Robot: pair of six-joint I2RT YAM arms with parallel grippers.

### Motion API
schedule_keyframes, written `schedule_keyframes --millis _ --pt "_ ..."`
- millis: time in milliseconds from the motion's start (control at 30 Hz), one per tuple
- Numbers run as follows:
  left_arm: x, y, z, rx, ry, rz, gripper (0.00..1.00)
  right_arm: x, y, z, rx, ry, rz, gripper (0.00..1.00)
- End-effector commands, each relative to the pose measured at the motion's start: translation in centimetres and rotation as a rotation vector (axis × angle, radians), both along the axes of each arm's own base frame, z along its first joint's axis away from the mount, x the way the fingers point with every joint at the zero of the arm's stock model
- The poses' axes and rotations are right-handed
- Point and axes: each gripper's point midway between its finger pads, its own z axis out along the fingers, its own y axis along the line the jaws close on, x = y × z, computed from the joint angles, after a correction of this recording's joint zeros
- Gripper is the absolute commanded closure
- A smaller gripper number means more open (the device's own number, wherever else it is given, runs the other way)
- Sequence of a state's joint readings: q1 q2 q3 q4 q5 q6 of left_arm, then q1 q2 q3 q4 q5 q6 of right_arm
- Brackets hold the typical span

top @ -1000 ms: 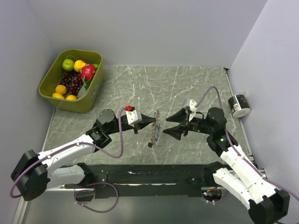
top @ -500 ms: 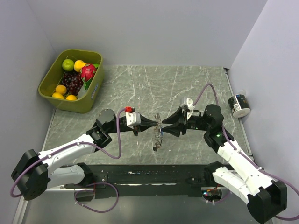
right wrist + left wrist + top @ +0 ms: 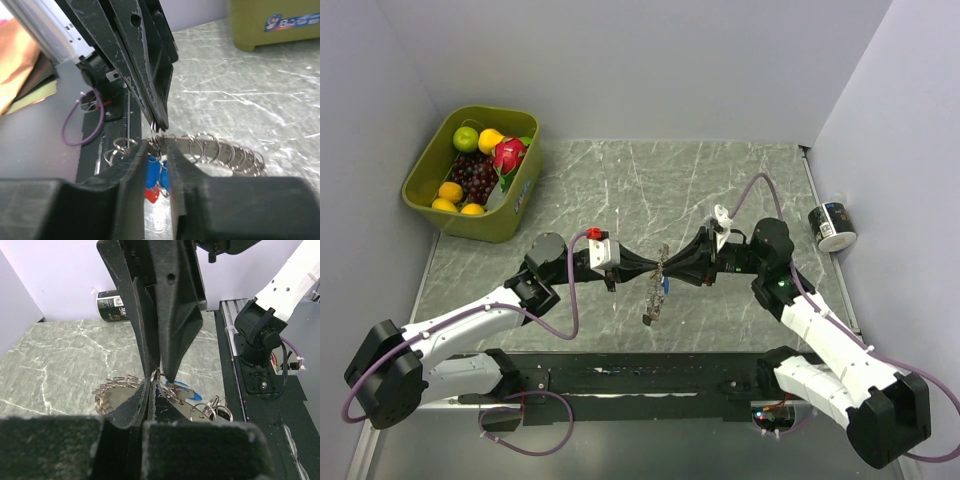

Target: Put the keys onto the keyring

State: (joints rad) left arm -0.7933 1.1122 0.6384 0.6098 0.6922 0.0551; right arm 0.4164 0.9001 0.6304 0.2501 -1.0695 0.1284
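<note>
The keyring (image 3: 656, 290) hangs in the air between both grippers, a silvery band strung with several small wire loops (image 3: 220, 150). My left gripper (image 3: 653, 267) is shut on a small loop at its top (image 3: 156, 375). My right gripper (image 3: 670, 268) meets it tip to tip, its jaws narrowed to a slit around the same cluster of loops (image 3: 159, 142). Blue keys (image 3: 152, 170) and a red key (image 3: 151, 194) dangle below the right fingers. One blue key also shows in the left wrist view (image 3: 189, 391) and in the top view (image 3: 664, 285).
A green bin (image 3: 425, 190) of fruit stands at the back left. A small dark can (image 3: 833, 226) lies at the right wall. The black rail (image 3: 640, 375) with the arm bases runs along the near edge.
My right gripper has moved left to the keyring and its jaws have closed from wide open to a slit. The keyring has swung slightly; the left gripper has held its grip.
</note>
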Motion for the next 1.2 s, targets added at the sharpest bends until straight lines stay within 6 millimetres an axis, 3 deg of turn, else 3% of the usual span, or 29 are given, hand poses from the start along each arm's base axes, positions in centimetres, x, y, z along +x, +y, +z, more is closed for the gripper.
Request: schedule_keyframes --millis 0,200,433,467,533,567,700,800,833,900,1167 --pt "-0.3 -0.1 4.4 -0.103 -0.091 -0.026 0.99 -0.1 0.4 2.7 0.031 -0.051 0.048 0.81" --pt "-0.5 -0.3 4.2 -0.093 -0.077 -0.044 0.99 -0.1 0.3 3.0 0.040 -0.044 0.041 0.99" --pt "-0.5 0.2 3.9 -0.047 -0.065 -0.025 0.99 0.7 0.2 2.8 -0.004 -0.036 0.003 1.00" --pt "-0.5 0.4 4.6 -0.046 -0.089 -0.018 0.98 0.9 0.2 2.6 -0.014 -0.031 -0.004 1.00" --pt "-0.2 0.7 3.4 0.016 -0.045 0.008 0.93 1.2 0.2 2.2 -0.032 -0.015 -0.005 1.00" --pt "-0.2 0.9 3.8 0.027 -0.068 0.015 0.86 1.2 0.3 2.2 -0.037 -0.008 -0.004 1.00" --pt "-0.5 1.5 2.4 0.140 -0.020 0.018 0.56 1.2 0.5 1.7 -0.049 0.009 0.010 1.00" --pt "-0.6 1.4 3.0 0.177 -0.004 -0.001 0.34 1.1 0.8 1.3 -0.069 0.024 0.028 1.00" --pt "-1.0 1.4 1.5 0.235 0.046 -0.030 0.29 0.8 0.9 1.0 -0.086 0.046 0.036 1.00" --pt "-1.0 1.3 2.2 0.267 0.043 -0.044 0.27 0.7 1.5 0.2 -0.117 0.041 0.057 1.00" --pt "-1.0 1.0 -1.6 0.500 0.205 -0.125 0.33 -1.1 3.3 -3.5 -0.266 0.092 0.127 1.00"
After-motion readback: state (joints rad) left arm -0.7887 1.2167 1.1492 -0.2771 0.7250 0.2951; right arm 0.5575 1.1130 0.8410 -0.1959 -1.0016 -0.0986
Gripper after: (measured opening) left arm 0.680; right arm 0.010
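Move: The left fingertips still hold the keyring by a small ring on its rim, so its plate hangs below them, the middle about 5 cm down and 1 cm back. From the part-open right fingers, which face them, the keyring's middle is roughly 1 cm to the left, 1 cm back and 5 cm down. The blue key hangs straight below the right fingers, around 5 cm down and 2 cm back, and from the left hand it is equally low and far back but 1 cm to the right. The right hand stays put and shuts its fingers on the small ring beside the left fingertips; only then does the left hand open wide, let go and rise about 3 cm, sinking part-way back as its fingers tip down some 20 degrees. Keeping its pinch, the right hand then takes the keyring down about 4 cm and left about 3 cm, in under the open left fingers, its own fingertips dipping slightly. ##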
